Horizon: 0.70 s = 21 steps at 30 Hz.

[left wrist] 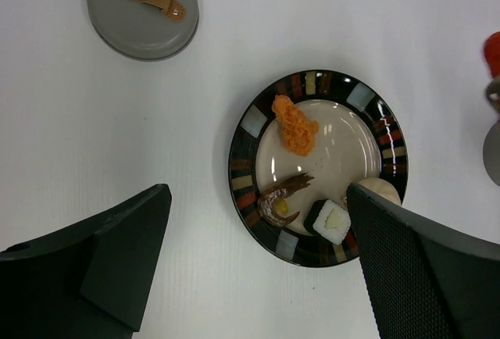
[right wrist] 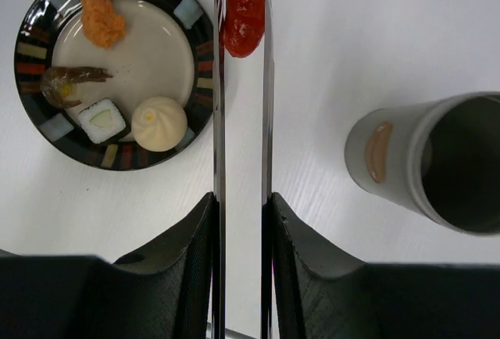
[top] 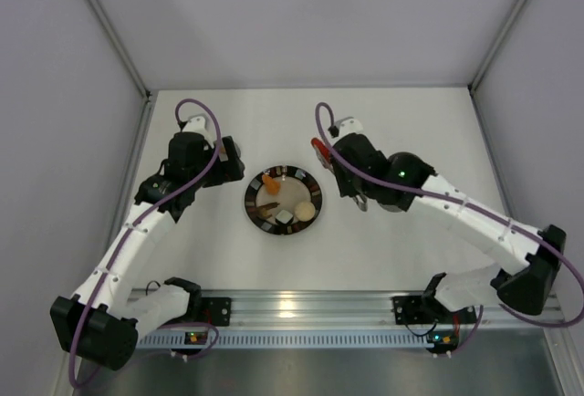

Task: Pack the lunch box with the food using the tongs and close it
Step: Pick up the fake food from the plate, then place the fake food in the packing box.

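My right gripper [right wrist: 241,202] is shut on the silvery tongs [right wrist: 219,120], one finger pressing each arm. The tongs pinch a red piece of food [right wrist: 244,7] between their tips, held over the table between the plate and the lunch box. The grey lunch box [right wrist: 406,163] stands open to the right of the tongs. Its round lid [left wrist: 142,9] lies flat on the table, left of the plate. The dark-rimmed plate [top: 251,197] holds an orange piece [left wrist: 295,124], a brown shrimp [left wrist: 280,202], a white-and-black roll [left wrist: 328,220] and a cream bun [right wrist: 158,123]. My left gripper [left wrist: 258,198] hangs open to the left of the plate, holding nothing.
White walls enclose the table on three sides. In the top view the right arm [top: 456,209] covers the lunch box and the left arm [top: 151,218] covers the lid. A metal rail [top: 301,309] runs along the near edge.
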{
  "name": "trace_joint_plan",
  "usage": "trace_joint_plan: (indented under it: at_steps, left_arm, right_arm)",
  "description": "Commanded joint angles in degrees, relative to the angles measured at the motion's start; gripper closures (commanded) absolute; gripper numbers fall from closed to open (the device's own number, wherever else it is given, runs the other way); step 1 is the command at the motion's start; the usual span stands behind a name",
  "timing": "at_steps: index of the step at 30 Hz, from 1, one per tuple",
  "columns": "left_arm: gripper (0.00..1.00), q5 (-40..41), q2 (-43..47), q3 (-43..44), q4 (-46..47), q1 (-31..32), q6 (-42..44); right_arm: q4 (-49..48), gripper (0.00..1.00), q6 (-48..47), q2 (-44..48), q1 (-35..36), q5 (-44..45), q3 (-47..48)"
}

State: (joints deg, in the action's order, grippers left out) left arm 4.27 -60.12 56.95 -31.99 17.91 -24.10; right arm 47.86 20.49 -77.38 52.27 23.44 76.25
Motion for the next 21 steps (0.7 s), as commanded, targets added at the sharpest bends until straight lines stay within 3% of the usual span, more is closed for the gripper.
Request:
trace_joint_plan:
  at_steps: [1,16,21]
  left_arm:
    - [0.01,-1.1,0.9,-0.5,2.5,-0.1,-0.4]
    - [0.01,-3.0,-0.3,-0.4,2.7,0.0,-0.7]
    - [0.01,-3.5,-0.3,-0.4,2.9,0.0,-0.7]
  right_arm:
    - [6.2,0.87,3.2,8.9,-1.6,5.5,2.0]
    - [27.0,0.85,15.4,22.3,-4.2,16.7,0.6]
    - [29.4,0.84,18.2,24.6,-4.5,18.4,-1.3]
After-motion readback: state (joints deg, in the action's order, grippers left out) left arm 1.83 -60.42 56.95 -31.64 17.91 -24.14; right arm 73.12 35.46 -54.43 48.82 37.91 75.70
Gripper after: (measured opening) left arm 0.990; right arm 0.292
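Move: The lunch box, the open grey canister I'm taking the red food to, stands about 16 cm to the right of my right hand and 7 cm ahead, its middle some 16 cm below. On the other side, the plate's middle is 15 cm to the left and 6 cm ahead, about 21 cm down. The white bun on it is 9 cm left and 3 cm ahead. From my left hand the lunch box is about 40 cm to the right and nearly level. Keeping the tongs pinched on the red food, I swing my right hand about 15 cm to the right and draw it some 6 cm back, away from the plate, bringing the food towards the lunch box. I rise about 5 cm early on, then stay at that height, while turning the wrist some 20 degrees clockwise until the tongs point nearly straight ahead. ##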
